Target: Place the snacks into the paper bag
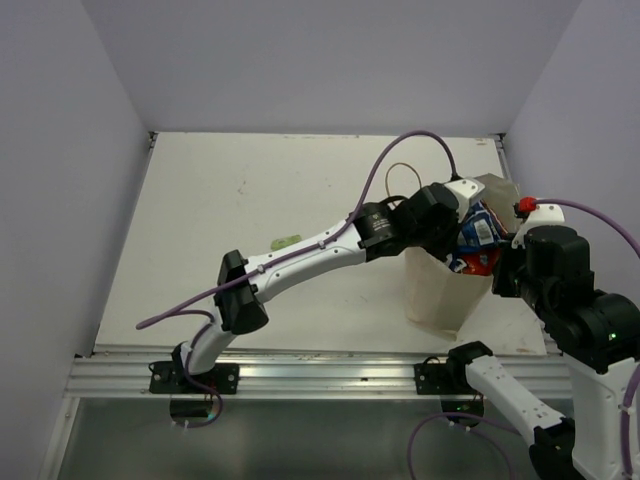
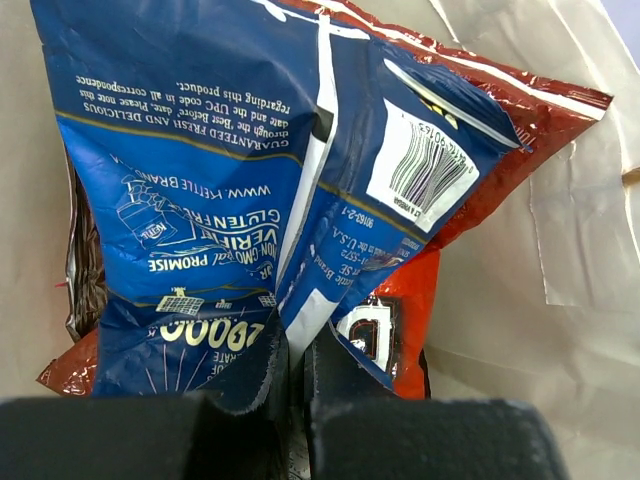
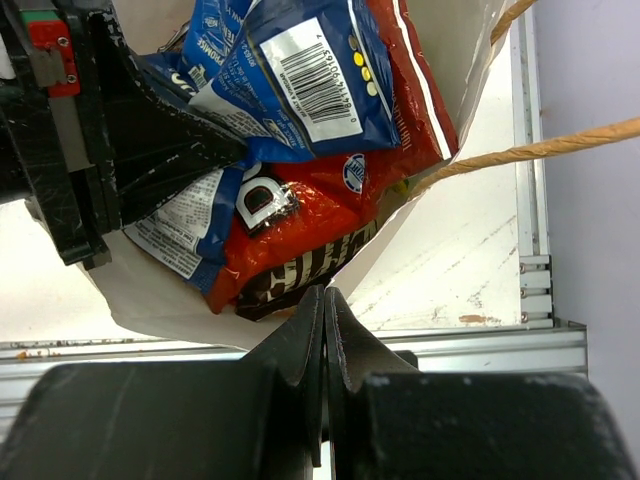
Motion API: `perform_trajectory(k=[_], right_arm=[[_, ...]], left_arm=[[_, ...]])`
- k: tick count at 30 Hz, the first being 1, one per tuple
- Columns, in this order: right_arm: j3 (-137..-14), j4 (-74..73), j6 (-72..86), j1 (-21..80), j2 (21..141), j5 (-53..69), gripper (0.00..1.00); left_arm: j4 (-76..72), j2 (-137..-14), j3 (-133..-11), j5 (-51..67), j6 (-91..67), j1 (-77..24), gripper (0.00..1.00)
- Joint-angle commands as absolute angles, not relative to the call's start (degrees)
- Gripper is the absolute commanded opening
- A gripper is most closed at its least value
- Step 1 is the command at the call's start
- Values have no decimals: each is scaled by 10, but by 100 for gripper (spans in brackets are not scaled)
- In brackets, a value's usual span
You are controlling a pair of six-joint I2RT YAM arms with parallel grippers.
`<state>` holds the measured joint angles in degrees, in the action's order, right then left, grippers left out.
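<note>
The tan paper bag (image 1: pixel 435 295) stands at the table's near right with its mouth up. My left gripper (image 2: pixel 295 365) is shut on the edge of a blue chip packet (image 2: pixel 200 180) and holds it in the bag's mouth (image 1: pixel 478 230). Under it lie a red Doritos packet (image 3: pixel 320 225) and a dark brown packet (image 2: pixel 85 260), both inside the bag. My right gripper (image 3: pixel 325 295) is shut at the bag's near rim (image 3: pixel 160 310), its tips pinching the paper edge. In the top view the right gripper (image 1: pixel 512 240) sits at the bag's right side.
A small pale green packet (image 1: pixel 287 241) lies on the table, left of the bag beside the left forearm. One of the bag's loop handles (image 3: pixel 540 150) stands up at its left back. The table's metal front rail (image 1: pixel 320 375) runs right under the arm bases.
</note>
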<state>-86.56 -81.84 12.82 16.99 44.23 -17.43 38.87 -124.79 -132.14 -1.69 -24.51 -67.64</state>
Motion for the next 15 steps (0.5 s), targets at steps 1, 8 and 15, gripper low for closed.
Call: perform_trajectory(k=[1,8,15], right_arm=[[-889,-816,118,171,440,-178,0],[-885,-814,117,173,439,-174,0],[-883,-813,116,174,441,-175,0]], left_arm=[[412,-1253,-1347,-3,-234,-677,1],[202,-1138,-1326,-48,-152,-689,91],[-15,-887,-1053,-358,-81,-715,100]])
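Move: The left gripper, inside the mouth of the paper bag, still pinches the blue chip bag, whose middle lies about 5 cm right, 3 cm ahead and 6 cm below. The paper bag's middle is some 3 cm right, 2 cm ahead and 12 cm below; the red Doritos bag about 5 cm right, 2 cm back and 8 cm lower. A small green pack lies on the table, roughly 35 cm left, 5 cm ahead and 25 cm down. From the right hand, the blue chip bag is 10 cm ahead, 2 cm left and 10 cm lower. Spread the left fingers wide to let go of the blue chip bag, holding the hand nearly in place at first. Then draw the hand up out of the paper bag's mouth, faster and faster, about 18 cm in all, veering some 5 cm left near the end, while tipping the fingers up around 30 degrees towards level. ##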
